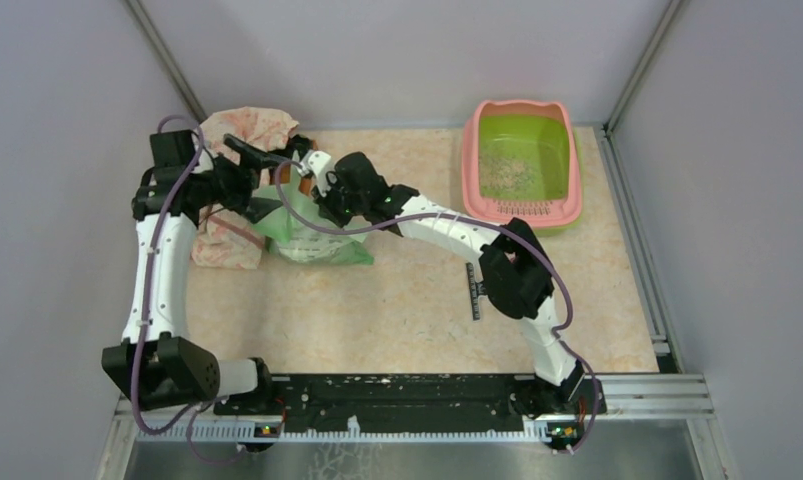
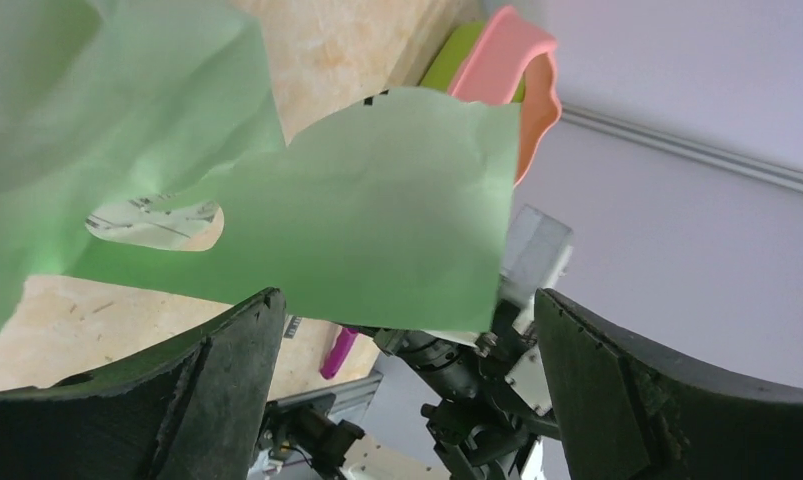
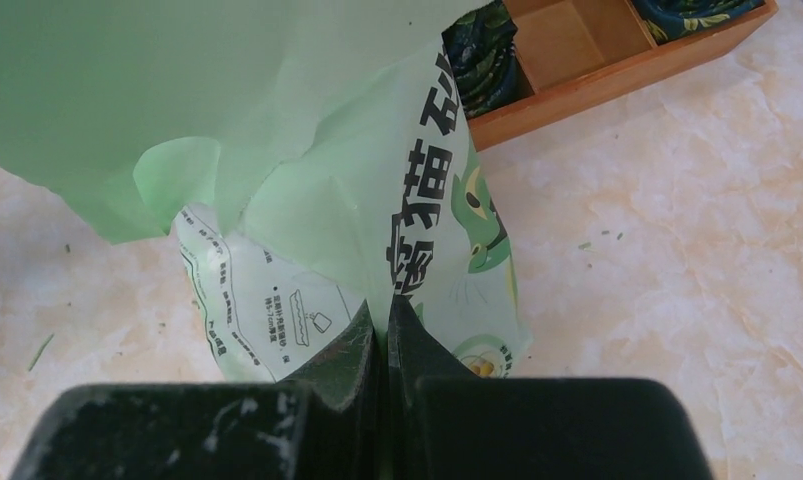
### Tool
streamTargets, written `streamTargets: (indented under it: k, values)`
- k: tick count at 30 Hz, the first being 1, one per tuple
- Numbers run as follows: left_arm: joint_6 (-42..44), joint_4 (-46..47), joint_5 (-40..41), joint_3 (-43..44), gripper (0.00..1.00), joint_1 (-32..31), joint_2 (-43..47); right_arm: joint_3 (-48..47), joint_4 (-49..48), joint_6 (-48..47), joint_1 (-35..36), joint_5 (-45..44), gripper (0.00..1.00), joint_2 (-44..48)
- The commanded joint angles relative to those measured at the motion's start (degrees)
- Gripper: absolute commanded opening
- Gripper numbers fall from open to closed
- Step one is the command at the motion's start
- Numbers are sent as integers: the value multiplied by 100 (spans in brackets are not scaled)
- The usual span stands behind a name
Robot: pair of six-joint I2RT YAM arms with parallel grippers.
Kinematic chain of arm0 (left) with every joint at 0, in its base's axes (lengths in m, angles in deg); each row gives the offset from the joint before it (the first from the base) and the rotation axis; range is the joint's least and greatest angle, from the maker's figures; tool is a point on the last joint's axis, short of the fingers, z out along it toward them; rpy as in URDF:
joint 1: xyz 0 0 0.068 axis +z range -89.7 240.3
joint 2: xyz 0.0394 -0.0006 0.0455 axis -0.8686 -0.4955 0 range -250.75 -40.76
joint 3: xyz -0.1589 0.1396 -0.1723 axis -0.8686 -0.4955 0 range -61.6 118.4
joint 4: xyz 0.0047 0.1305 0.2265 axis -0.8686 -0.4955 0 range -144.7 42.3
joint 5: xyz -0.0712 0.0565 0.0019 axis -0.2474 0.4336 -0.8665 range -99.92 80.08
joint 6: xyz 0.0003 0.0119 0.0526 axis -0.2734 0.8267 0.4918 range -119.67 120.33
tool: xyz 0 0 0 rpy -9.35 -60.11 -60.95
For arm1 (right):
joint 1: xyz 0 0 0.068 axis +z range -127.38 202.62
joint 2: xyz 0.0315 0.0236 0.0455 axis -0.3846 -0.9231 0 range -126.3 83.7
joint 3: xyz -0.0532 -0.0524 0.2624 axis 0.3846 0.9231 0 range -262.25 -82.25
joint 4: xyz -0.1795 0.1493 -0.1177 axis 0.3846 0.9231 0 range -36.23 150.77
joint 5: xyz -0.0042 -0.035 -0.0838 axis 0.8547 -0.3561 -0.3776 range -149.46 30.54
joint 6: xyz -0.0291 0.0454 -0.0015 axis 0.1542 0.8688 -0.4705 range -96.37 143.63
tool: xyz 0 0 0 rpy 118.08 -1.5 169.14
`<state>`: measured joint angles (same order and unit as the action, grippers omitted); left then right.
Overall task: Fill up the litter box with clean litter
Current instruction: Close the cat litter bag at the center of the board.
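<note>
The litter box (image 1: 522, 200), pink-rimmed with a lime-green basin, stands at the back right. A thin patch of pale clean litter (image 1: 507, 175) lies on its floor. A light green printed bag (image 1: 317, 240) stands at the left of centre. My right gripper (image 3: 385, 322) is shut on a fold of the bag's upper part (image 3: 307, 150). My left gripper (image 2: 407, 320) is open, its fingers (image 2: 222, 380) wide apart just below the bag's loose top flap (image 2: 377, 220), not pinching it. The litter box's rim (image 2: 507, 55) shows beyond the flap.
A patterned cloth (image 1: 247, 130) lies bunched behind and left of the bag. A brown wooden tray (image 3: 597, 50) sits behind the bag. A purple scoop (image 2: 337, 352) lies on the table. A black strip (image 1: 474, 290) lies near the right arm's elbow.
</note>
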<state>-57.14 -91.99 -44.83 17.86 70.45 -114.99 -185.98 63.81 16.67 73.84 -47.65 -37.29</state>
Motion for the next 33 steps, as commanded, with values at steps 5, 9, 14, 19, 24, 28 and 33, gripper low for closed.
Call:
streamTargets:
  k: [5,9,14,19,24,28,33]
  values:
    - [-385,-194,644,-485,99,-638,-406,-133,-216,50,24,40,0,459]
    - [-260,-206,876,-703,99,-655,-487,-108,-226,13,22,48,0,425]
    - [130,-681,1212,-588,99,-653,-769,-87,-244,6,20,62,0,421]
    - [600,-123,1016,-816,91,-644,-366,-187,-150,-57,17,45,0,339]
    - [923,640,830,-1487,57,-643,167,-322,-74,-36,-30,146,0,252]
    - [1142,699,416,-1976,27,-647,212,-404,-17,-32,-55,185,0,213]
    - [1493,483,350,-2571,25,-653,420,-508,73,-29,-92,242,0,151]
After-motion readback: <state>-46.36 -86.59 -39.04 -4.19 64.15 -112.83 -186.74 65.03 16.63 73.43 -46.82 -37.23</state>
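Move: Just under the open left hand, about 11 cm below, 2 cm back and 1 cm to its right, hangs the litter bag's loose top flap; the bag body sits some 9 cm right, 3 cm back and 22 cm down. The wooden box lies about 9 cm ahead, 2 cm right and 28 cm below. From the right hand, still pinching the bag's rim, that flap is roughly 8 cm left, 3 cm back and 2 cm higher. Sinking about 11 cm onto the loose flap, first edging right, the left hand tips its fingers some 20 degrees farther down. It then rises a touch, easing back as the fingers close and pinch the green film, and draws the film down and back towards the robot, untipping partway. The right hand stays put, keeping its pinch on the rim. ##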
